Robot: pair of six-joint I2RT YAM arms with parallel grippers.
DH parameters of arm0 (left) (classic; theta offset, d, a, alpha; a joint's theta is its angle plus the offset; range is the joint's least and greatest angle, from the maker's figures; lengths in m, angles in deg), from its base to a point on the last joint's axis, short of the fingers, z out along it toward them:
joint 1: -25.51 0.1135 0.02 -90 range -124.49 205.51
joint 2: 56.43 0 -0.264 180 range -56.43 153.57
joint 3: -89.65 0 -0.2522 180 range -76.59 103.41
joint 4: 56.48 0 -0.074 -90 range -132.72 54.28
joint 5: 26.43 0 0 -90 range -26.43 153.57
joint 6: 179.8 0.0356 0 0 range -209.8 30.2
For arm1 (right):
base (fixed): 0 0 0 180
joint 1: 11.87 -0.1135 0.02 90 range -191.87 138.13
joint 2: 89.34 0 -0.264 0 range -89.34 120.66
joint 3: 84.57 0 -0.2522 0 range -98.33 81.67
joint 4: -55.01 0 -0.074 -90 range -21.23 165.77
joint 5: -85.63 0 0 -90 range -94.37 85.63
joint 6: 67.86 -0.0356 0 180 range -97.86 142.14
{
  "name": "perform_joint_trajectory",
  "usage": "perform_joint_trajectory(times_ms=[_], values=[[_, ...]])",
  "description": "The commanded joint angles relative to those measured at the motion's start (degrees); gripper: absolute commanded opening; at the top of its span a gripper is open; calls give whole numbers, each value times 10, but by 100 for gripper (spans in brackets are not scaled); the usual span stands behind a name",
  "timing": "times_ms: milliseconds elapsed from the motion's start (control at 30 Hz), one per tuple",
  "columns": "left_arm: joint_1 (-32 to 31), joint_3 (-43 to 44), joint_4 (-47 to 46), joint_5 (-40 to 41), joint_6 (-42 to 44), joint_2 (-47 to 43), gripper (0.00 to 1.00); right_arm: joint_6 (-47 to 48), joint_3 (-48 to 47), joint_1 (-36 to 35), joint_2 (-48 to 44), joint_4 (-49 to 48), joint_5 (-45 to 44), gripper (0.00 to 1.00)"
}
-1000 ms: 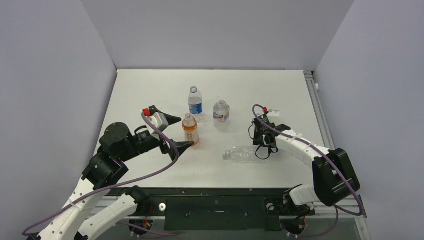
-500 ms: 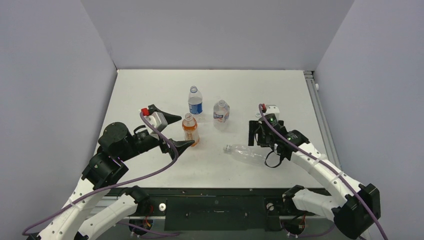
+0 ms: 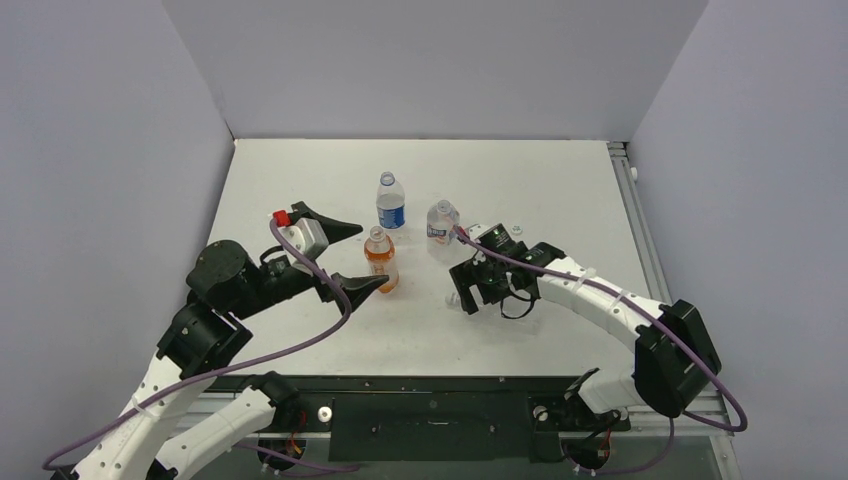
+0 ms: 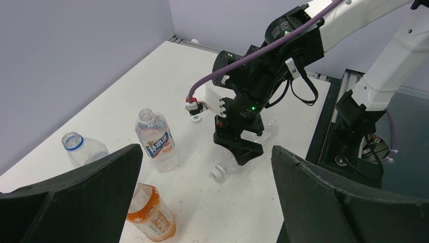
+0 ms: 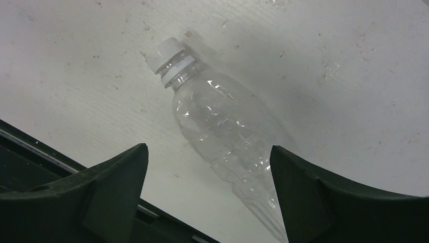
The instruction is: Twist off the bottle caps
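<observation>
A plain clear bottle (image 5: 227,126) lies on its side on the white table (image 3: 300,180), its white cap (image 5: 164,53) still screwed on. My right gripper (image 5: 208,149) hovers over it, open, one finger on each side of the body and neither touching. From above, the gripper (image 3: 478,288) hides most of the bottle, leaving only the cap end (image 3: 453,300) showing. My left gripper (image 3: 355,258) is open just left of the upright orange bottle (image 3: 381,262) and holds nothing. The orange bottle (image 4: 149,212), the short blue-white labelled bottle (image 4: 157,142) and the Pepsi bottle (image 4: 81,149) have open necks.
A small loose white cap (image 3: 516,229) lies on the table behind my right arm. The Pepsi bottle (image 3: 390,203) and the short bottle (image 3: 441,228) stand close together behind the orange one. Grey walls close in the table on three sides.
My right gripper has opened wide and moved left along the lying bottle toward its cap end. My left gripper has barely moved, still open.
</observation>
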Motion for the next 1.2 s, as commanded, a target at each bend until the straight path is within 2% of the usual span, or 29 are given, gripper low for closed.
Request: perform_joint_trajectory(times_ms=[0,500,667,900,1067,1167], values=[[2,26,-17,-8,4,0,96,16,-1,-12,-11,-12,-4,85],[2,47,-15,-13,-8,12,96,-23,-16,-37,102,8,-85,83],[2,46,-16,-14,-8,11,96,-39,-26,-36,107,12,-119,73],[2,40,-13,-16,-25,8,97,-67,-31,-35,67,6,-105,44],[2,33,-20,-7,-28,1,97,-78,-55,-32,-3,31,-102,37],[2,34,-32,7,-31,-3,96,-85,-101,-33,-54,51,-95,34]])
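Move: The clear bottle lies below the open right hand, its middle about 4 cm to the right, 2 cm back and 5 cm down, its capped neck pointing left. From this hand, the white-labelled bottle stands some 11 cm ahead and 6 cm left, and the orange bottle about 4 cm ahead and 17 cm left. A loose white cap lies about 15 cm ahead and 9 cm right. From the left hand, the clear bottle is roughly 21 cm right, 3 cm ahead and 35 cm down. The right fingers close on the clear bottle's body just below its shoulder and keep their hold: the open hand first sinks some 5.5 cm onto the bottle, easing slightly back and right, and leans about 15 degrees. Once the bottle is pinched, the hand climbs about 5 cm with it, drifting slightly forward and left while the lean partly comes out. ##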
